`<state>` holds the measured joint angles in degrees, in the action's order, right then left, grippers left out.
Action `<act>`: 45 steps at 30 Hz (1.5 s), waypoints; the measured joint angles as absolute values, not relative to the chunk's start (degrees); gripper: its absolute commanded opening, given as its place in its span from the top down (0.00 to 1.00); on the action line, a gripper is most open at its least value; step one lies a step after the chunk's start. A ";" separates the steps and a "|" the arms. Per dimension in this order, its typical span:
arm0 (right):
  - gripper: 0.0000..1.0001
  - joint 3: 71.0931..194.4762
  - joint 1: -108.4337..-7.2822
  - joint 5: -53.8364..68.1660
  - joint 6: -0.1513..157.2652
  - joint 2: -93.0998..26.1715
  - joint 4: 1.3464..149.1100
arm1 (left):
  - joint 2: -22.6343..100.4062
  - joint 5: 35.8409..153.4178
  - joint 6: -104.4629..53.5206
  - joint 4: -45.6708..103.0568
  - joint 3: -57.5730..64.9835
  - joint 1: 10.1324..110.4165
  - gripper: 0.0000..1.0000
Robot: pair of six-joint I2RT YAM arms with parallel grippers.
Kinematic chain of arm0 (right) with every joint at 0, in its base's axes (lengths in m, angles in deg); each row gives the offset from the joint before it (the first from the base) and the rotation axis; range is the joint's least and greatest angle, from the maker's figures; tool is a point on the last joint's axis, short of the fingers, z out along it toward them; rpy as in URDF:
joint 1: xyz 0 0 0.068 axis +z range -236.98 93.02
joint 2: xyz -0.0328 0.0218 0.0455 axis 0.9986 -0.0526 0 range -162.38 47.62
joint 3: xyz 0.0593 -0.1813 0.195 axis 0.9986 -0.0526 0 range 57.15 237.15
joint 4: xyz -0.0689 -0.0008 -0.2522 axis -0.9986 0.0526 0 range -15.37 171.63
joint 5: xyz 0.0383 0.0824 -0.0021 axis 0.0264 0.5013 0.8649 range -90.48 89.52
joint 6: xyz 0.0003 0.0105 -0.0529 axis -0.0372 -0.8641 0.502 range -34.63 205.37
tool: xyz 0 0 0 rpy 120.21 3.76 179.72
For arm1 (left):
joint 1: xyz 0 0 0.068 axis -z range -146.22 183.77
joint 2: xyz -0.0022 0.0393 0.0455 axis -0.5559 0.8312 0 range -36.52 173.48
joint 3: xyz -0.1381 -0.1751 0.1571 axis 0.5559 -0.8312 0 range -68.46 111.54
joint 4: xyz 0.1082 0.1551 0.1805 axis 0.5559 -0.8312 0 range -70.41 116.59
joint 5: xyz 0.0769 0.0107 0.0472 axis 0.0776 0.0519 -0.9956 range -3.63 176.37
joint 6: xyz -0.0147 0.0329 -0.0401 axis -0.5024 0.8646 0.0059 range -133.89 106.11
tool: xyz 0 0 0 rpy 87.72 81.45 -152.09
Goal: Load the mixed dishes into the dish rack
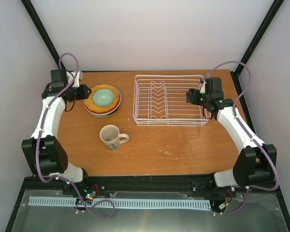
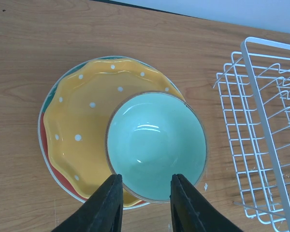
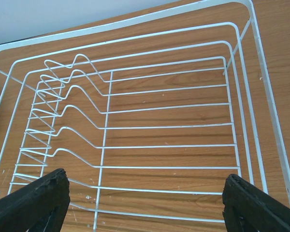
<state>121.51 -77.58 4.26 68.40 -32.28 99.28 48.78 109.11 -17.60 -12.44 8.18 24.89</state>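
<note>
A small teal bowl [image 1: 103, 96] sits on an orange-yellow scalloped plate [image 1: 92, 98], stacked on a red-and-teal plate [image 1: 97, 113] at the table's back left. In the left wrist view the bowl [image 2: 156, 145] lies off-centre on the yellow plate [image 2: 79, 130], with the red-and-teal plate [image 2: 67, 184] under it. My left gripper [image 1: 85, 93] [image 2: 144, 191] is partly open, its tips just over the bowl's near rim. A cream picture mug [image 1: 110, 137] stands upright in front. My right gripper [image 1: 189, 95] [image 3: 145, 203] is wide open over the empty white dish rack [image 1: 169, 100] [image 3: 174, 111]. No white floral plate shows.
The rack's left edge [image 2: 261, 125] stands close to the right of the plate stack. Black frame posts rise at both back corners. White specks dot the wooden table [image 1: 159, 145] in front of the rack.
</note>
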 measured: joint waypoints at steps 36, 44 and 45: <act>0.15 121.62 -77.58 7.47 68.14 -32.87 98.73 | 55.36 107.45 -17.62 -14.18 7.61 24.89 0.74; 0.15 121.62 -77.58 7.95 67.96 -33.20 97.99 | 59.46 104.74 -17.64 -14.56 7.61 24.93 0.73; 0.15 121.62 -77.58 7.99 67.96 -33.22 97.92 | 59.73 104.56 -17.64 -14.64 7.65 25.02 0.72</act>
<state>121.62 -77.58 7.99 67.96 -33.22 97.92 59.73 104.56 -17.64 -14.64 7.65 25.02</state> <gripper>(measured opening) 0.851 0.261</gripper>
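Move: Some 5 cm ahead of the left hand and 6 cm to its right, roughly 17 cm below, sits the green bowl, centred on the yellow plate, which lies a little lower at the same spot. The mug stands about 12 cm back and 10 cm right of that hand; the dish rack's middle is about 5 cm ahead and 37 cm right. From the right hand, the bowl lies about 36 cm left and 5 cm ahead. Sinking almost straight down by about 9 cm, slowly at first and then faster, the left hand comes down towards the left rim of the green bowl. Its fingers tip some 15 degrees steeper on the way and stay slightly open, still short of the bowl and plates. ##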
